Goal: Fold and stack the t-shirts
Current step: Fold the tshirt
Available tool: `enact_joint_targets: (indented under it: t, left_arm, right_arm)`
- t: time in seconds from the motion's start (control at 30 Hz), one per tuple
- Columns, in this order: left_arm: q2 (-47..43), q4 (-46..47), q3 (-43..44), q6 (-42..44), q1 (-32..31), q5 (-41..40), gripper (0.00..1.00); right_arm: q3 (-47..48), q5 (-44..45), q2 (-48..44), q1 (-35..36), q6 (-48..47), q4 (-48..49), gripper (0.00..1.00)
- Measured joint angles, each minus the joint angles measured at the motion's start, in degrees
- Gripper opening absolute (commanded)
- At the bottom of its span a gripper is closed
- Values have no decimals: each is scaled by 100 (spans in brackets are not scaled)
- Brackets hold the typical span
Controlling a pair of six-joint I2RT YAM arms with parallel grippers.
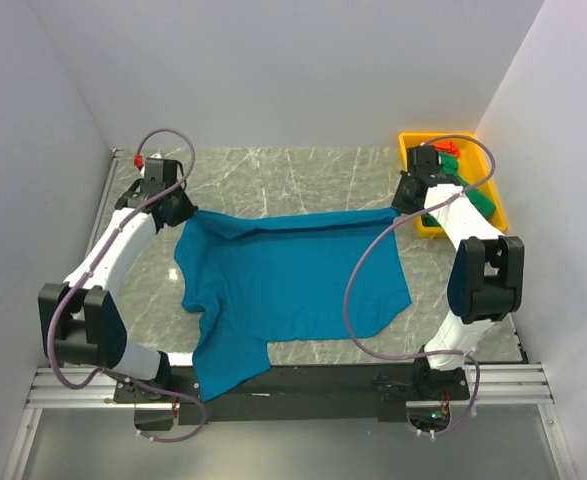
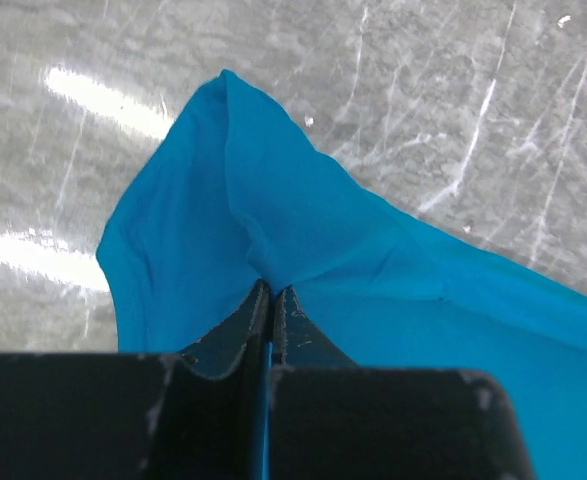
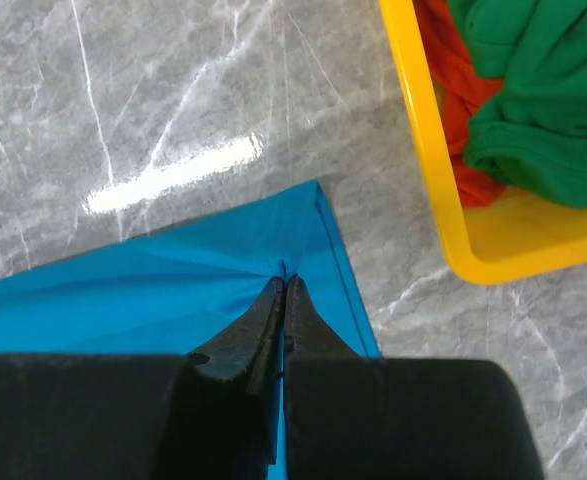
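A teal-blue t-shirt (image 1: 288, 285) lies spread across the grey marble table, its near part hanging over the front edge. My left gripper (image 1: 180, 213) is shut on the shirt's far left corner (image 2: 228, 170), and cloth bunches at the fingertips (image 2: 271, 288). At the far right corner (image 3: 308, 215) my right gripper (image 1: 403, 207) is shut on the cloth, which puckers at its tips (image 3: 284, 280). The far hem runs taut between the two grippers. A green t-shirt (image 3: 538, 110) and a red-orange one (image 3: 453, 90) lie crumpled in the yellow bin.
The yellow plastic bin (image 1: 410, 160) stands at the far right corner of the table, its rim (image 3: 413, 150) close to the right gripper. White walls close in the left, back and right sides. Bare marble (image 1: 273, 175) lies beyond the shirt.
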Motion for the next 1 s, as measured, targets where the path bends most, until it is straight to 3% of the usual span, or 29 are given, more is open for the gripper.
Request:
enact_joint_targets:
  t: [0.63,1.0]
  left_arm:
    - [-1027,184,-2046,-796,0,509,2]
    - [-1209,284,-2406,-986,0,634,1]
  right_arm:
    - [-791,76,133,-72,461,-76,0]
    - [-804,221,424,-79,468,-79,4]
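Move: Each hand holds the t-shirt's raised far edge. The left hand's laying-down place, on the shirt's upper left part, is about 10 cm back, 1 cm right and 12 cm below; the bunched left side is about 16 cm back, 3 cm right and 13 cm below. For the right hand the place is some 5 cm back, 1 cm right and 9 cm below, while the yellow box's middle stands about 7 cm ahead, 12 cm right and 6 cm below. Back towards the base and down over the shirt, both hands carry the pinched far edge in to lay it over: the left about 9 cm back and 8 cm down, the right about 4.5 cm back and nearly 8 cm down. Both fingertips tip further downward by 10 degrees or so, and the left hand also rolls slightly, left side down. The left keeps its grip; the right's fingers only just begin to loosen. ##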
